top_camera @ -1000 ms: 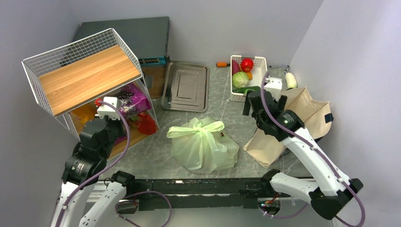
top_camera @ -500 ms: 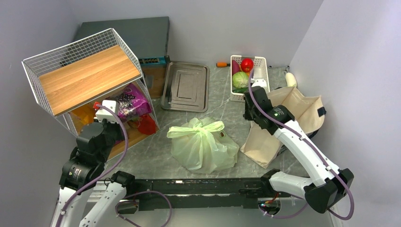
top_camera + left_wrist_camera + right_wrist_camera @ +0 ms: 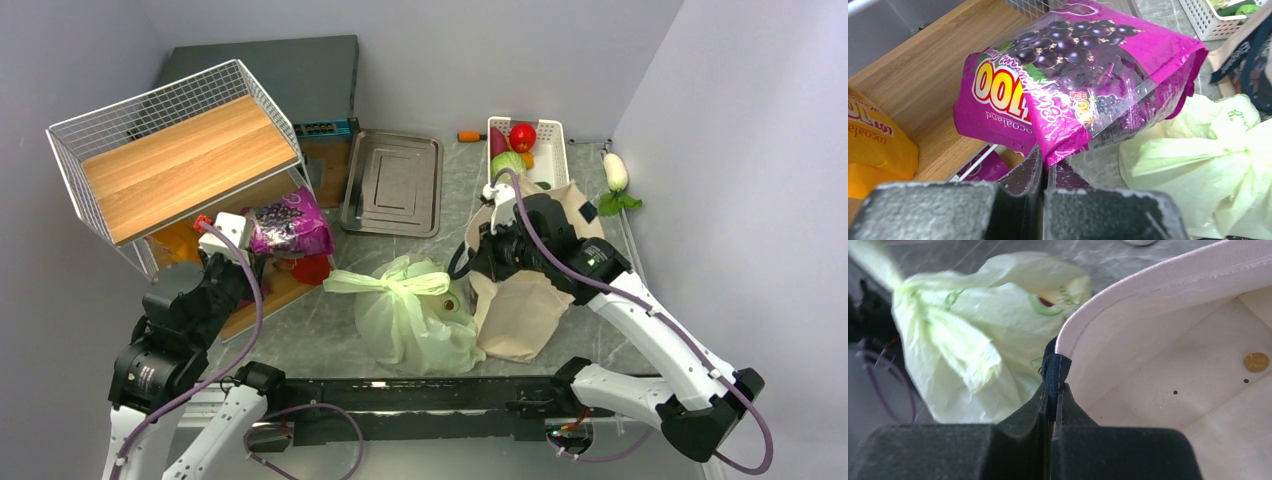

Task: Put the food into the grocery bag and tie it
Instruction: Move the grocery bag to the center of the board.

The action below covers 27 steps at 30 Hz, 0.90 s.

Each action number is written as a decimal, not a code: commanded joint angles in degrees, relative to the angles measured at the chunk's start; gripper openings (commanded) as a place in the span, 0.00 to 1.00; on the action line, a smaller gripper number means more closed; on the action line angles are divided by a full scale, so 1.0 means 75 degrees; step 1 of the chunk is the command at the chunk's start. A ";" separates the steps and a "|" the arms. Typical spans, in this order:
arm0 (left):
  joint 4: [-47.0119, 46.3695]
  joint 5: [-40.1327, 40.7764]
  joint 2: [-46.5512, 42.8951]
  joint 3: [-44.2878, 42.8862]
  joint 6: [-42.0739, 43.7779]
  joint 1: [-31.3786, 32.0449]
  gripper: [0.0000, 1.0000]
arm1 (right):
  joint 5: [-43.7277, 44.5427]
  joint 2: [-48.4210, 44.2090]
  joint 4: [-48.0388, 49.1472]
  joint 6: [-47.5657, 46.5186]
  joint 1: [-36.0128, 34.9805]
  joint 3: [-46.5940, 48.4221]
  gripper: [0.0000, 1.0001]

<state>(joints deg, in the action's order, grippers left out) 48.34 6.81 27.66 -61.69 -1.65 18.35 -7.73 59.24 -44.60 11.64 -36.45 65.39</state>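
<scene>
The grocery bag (image 3: 415, 318) is a bulging pale-green plastic sack in the middle of the table, its handles knotted on top (image 3: 392, 284). The food is hidden; only a dark spot shows through the film. My right gripper (image 3: 476, 262) is shut on the dark handle (image 3: 1053, 371) at the rim of the beige canvas tote (image 3: 522, 298), which leans against the bag's right side. In the right wrist view the bag (image 3: 963, 340) sits left of the gripper (image 3: 1053, 396). My left gripper (image 3: 1045, 167) is shut on a corner of a magenta snack packet (image 3: 1083, 75), held up beside the rack (image 3: 292, 226).
A wire rack with a wooden shelf (image 3: 170, 160) stands at the left, with an orange packet (image 3: 873, 145) and a red item (image 3: 312, 268) under it. At the back are a metal tray (image 3: 392, 182), a white basket of vegetables (image 3: 545, 140) and a white radish (image 3: 614, 172).
My right gripper has shut on the tote's handle and swung left, dragging the tote against the grocery bag, which shifted left. My left arm has moved the magenta packet only slightly.
</scene>
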 commanded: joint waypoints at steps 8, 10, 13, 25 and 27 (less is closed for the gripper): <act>-0.1002 -0.1596 0.0348 -0.0945 0.0005 -0.0009 0.00 | -0.0060 -0.0477 -0.0270 0.0065 -0.0902 0.0078 0.73; -0.1076 -0.1741 0.0416 -0.1045 -0.0039 -0.0009 0.00 | 0.0131 -0.0515 -0.0245 0.0136 -0.0903 0.0327 0.77; -0.1140 -0.1959 0.0563 -0.1288 -0.0156 -0.0009 0.00 | 0.0347 -0.0411 -0.0341 0.0207 -0.0909 0.0841 0.81; -0.1176 -0.3015 0.1267 -0.2765 -0.0627 -0.0009 0.00 | 0.1594 -0.0835 0.0269 0.0379 -0.0907 0.1896 0.83; -0.1368 -0.3323 0.1365 -0.2810 -0.0748 -0.0009 0.00 | 0.2380 -0.1056 0.0502 0.0520 -0.0906 0.1774 0.84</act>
<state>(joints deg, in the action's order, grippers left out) 50.13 -11.53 36.91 -78.94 -4.73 18.31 -0.78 54.83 -46.22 13.30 -43.18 77.95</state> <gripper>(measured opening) 0.032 0.832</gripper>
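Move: The grocery bag, the beige canvas tote, hangs from the right fingers by a strap end at its left rim; its middle is some 10 cm to that hand's right, level fore-and-aft, 11 below. The tied green bag lies about 9 cm left, 10 back and 13 below; the vegetable basket about 12 right, 18 ahead. From the left hand, gripping a purple pack, the tote's middle is roughly 42 cm right, 2 back, 19 below; the green bag 23 right, 11 back. The tote's left rim, still pinched, is drawn about 4 cm back and 2 left towards the tied green bag; then the right fingers open wide, let go of it and rise some 11 cm above the rim, easing slightly forward, fingers tipping up. Meanwhile the left hand keeps its grip on the purple pack and carries it up about 8 cm and right 5 towards the tote, turning clockwise. ##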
